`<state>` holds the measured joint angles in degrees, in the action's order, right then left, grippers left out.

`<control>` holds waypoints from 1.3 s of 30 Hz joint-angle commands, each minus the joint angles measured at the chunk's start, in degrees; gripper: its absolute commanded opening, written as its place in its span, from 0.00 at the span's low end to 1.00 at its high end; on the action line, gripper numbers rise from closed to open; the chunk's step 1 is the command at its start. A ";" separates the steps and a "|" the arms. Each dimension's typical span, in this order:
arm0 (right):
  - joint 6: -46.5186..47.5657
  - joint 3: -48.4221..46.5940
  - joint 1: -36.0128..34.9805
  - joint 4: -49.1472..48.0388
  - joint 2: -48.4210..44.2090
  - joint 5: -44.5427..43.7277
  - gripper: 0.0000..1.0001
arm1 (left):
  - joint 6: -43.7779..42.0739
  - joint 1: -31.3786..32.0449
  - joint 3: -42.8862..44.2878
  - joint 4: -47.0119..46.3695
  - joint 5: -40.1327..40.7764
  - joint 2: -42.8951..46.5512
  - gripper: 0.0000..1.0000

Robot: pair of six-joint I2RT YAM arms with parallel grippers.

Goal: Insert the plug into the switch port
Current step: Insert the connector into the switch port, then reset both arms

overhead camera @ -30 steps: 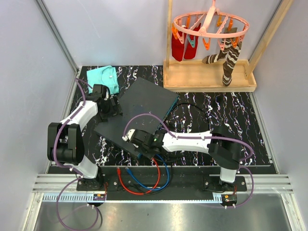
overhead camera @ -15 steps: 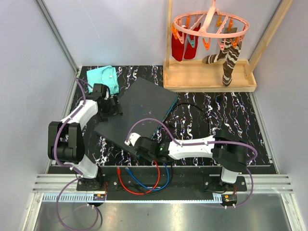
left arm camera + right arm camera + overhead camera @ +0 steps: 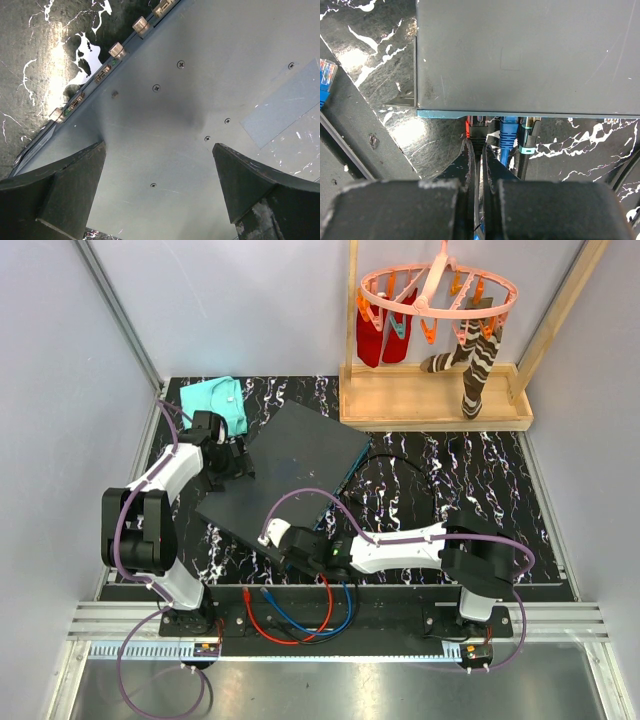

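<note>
The switch [image 3: 290, 465] is a flat dark grey box lying slantwise on the marbled mat, and its teal port edge [image 3: 520, 114] faces my right wrist. The plug [image 3: 478, 131], black with a red side, has its tip at that edge. My right gripper [image 3: 479, 147] is shut on the boot just behind the plug, and it sits at the switch's near corner [image 3: 290, 545]. My left gripper [image 3: 159, 146] is open wide over the switch's top face [image 3: 200, 90], at the box's left side [image 3: 228, 462].
A blue plug [image 3: 509, 135] and a black plug with a teal band [image 3: 527, 140] sit in ports right of mine. A loose blue plug [image 3: 325, 75] lies at far left. Red and blue cables [image 3: 300, 610] loop near the bases. Teal cloth [image 3: 218, 400] and wooden sock rack [image 3: 430, 400] are behind.
My right arm has shifted a little toward the near side, with the gripper still shut at the switch's near corner. The left arm has shifted slightly toward the far side.
</note>
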<state>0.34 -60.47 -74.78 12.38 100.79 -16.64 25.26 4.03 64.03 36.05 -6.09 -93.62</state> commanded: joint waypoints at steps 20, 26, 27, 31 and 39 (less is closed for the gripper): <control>-4.82 -2.47 8.77 -9.41 -4.99 9.52 0.44 | -2.14 2.30 -1.11 1.38 -1.92 -1.30 0.99; -7.01 -0.97 15.96 -0.09 -12.28 13.04 0.73 | -0.91 1.77 4.60 2.53 2.92 7.47 0.99; -7.45 -0.19 17.29 0.71 -14.72 13.13 0.76 | -0.82 1.86 5.22 2.53 3.62 8.71 0.99; -13.06 0.18 26.95 5.44 -20.45 11.47 0.90 | -1.26 1.86 7.25 2.53 4.85 16.09 0.99; -21.35 -3.96 44.79 13.90 -33.26 -0.13 1.00 | -1.18 1.86 6.02 3.23 9.41 39.20 0.99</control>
<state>-16.51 -61.34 -35.09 22.00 75.35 -9.74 23.79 5.67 68.71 39.31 -1.91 -63.99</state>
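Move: The right hand holds the black plug at the switch port, which lies barely 2 cm beyond its fingertips, about 1 cm ahead and 2 cm left, level in height. The blue plug sits some 2 cm ahead, straight in front; the teal-banded black plug is about 3 cm ahead and 1 cm right; the red plug is 1 cm left and slightly lower. From the left hand, the port lies roughly 19 cm back, 11 cm right and 3 cm below. Almost in place, the right hand keeps its pinch on the black plug at the port while its fingers tip some 10 degrees, then open wide and let go. It sweeps forward, right and up, about 17 cm forward and sideways and 15 cm up, away from the port, turning clockwise. The left hand, open and seeming to rest on the switch's lid, afterwards lifts nearly 20 cm, its fingers tilting forward about 30 degrees. ##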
